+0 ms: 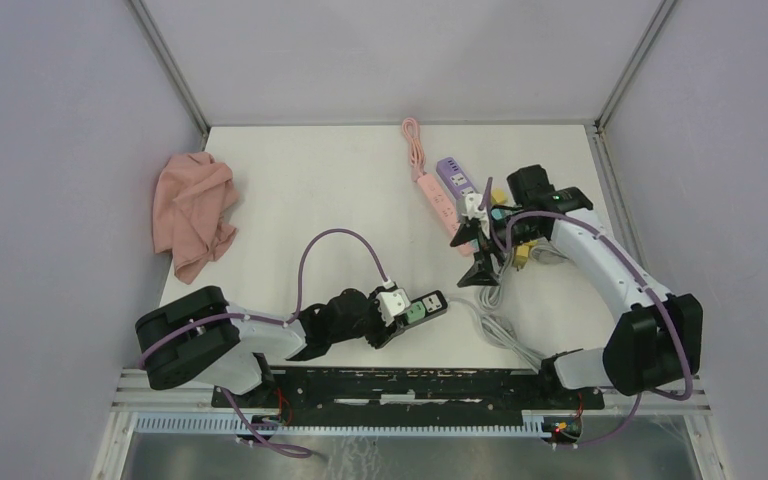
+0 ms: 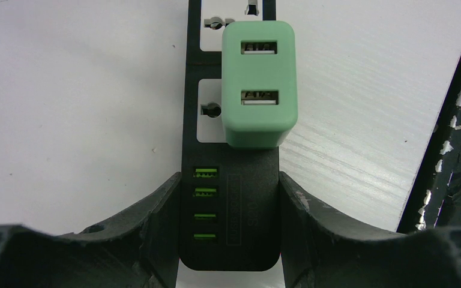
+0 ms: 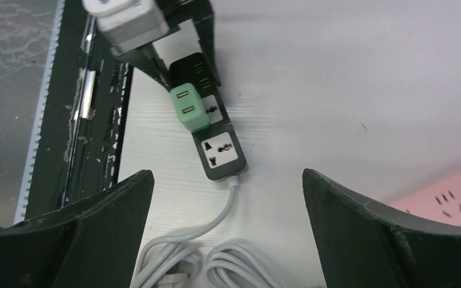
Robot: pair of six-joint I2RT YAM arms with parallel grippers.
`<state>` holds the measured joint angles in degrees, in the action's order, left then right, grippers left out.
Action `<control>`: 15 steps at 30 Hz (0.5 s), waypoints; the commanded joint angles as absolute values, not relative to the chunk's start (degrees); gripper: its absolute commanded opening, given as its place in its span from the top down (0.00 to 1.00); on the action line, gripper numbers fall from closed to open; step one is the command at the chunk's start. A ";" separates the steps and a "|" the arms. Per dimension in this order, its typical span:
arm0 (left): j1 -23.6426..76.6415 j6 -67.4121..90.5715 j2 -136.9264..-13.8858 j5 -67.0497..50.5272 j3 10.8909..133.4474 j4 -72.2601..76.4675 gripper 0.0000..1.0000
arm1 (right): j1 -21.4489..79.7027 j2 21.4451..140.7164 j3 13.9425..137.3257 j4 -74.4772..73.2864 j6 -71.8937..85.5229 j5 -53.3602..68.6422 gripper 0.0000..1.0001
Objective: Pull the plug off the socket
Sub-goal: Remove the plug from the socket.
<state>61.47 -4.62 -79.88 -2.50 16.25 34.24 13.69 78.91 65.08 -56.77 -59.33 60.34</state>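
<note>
A black power strip, the socket (image 2: 228,198) (image 1: 430,305) (image 3: 219,144), lies near the table's front edge. My left gripper (image 2: 228,225) (image 1: 400,318) is shut on its end with the green USB ports. A mint-green plug (image 2: 259,84) (image 1: 416,311) (image 3: 189,108) with two USB ports sits in the strip's second outlet, just past the left fingers (image 2: 150,216). My right gripper (image 3: 228,180) (image 1: 478,257) hangs open and empty to the right of the strip, above its white cable (image 3: 216,249). It touches nothing.
A pink cloth (image 1: 195,210) lies at the far left. A pink power strip (image 1: 435,195) (image 3: 450,195) and a purple one (image 1: 457,178) lie at the back right beside the right arm. The coiled white cable (image 1: 500,320) runs toward the right arm's base. The black front rail (image 1: 400,385) borders the near edge.
</note>
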 commanded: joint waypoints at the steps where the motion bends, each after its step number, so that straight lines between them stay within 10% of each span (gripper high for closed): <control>1: 61.53 -3.38 -79.45 -3.73 17.06 37.30 0.97 | 19.93 78.61 66.31 -59.38 -65.30 59.31 0.00; 15: 61.52 -2.41 -81.00 -4.81 17.49 39.90 0.97 | 27.29 79.54 58.05 -50.75 -64.25 53.06 0.07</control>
<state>61.47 -4.60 -80.51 -3.07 16.25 35.22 25.26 79.22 59.29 -55.27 -63.92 55.31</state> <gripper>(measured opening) 0.587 0.947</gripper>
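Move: The right hand, empty and wide open, has the green plug about 8 cm to its left, some 6 cm back and 14 cm below. The grey cable coil lies roughly 11 cm back and 11 cm to its right, and the pink strip's middle is around 15 cm ahead, nearly in line. From the left hand, gripping the black strip's end, the plug sits about 6 cm to the right and 3 cm ahead. With no touch yet, the open right hand closes in on the green plug, sweeping back and left fairly level at first, then sinking while still easing back, about 5 cm back, 3 cm left and 4 cm down in all. It swings some 10 degrees counter-clockwise, fingers staying wide. The left hand stays put, still pinching the end of the black strip. ##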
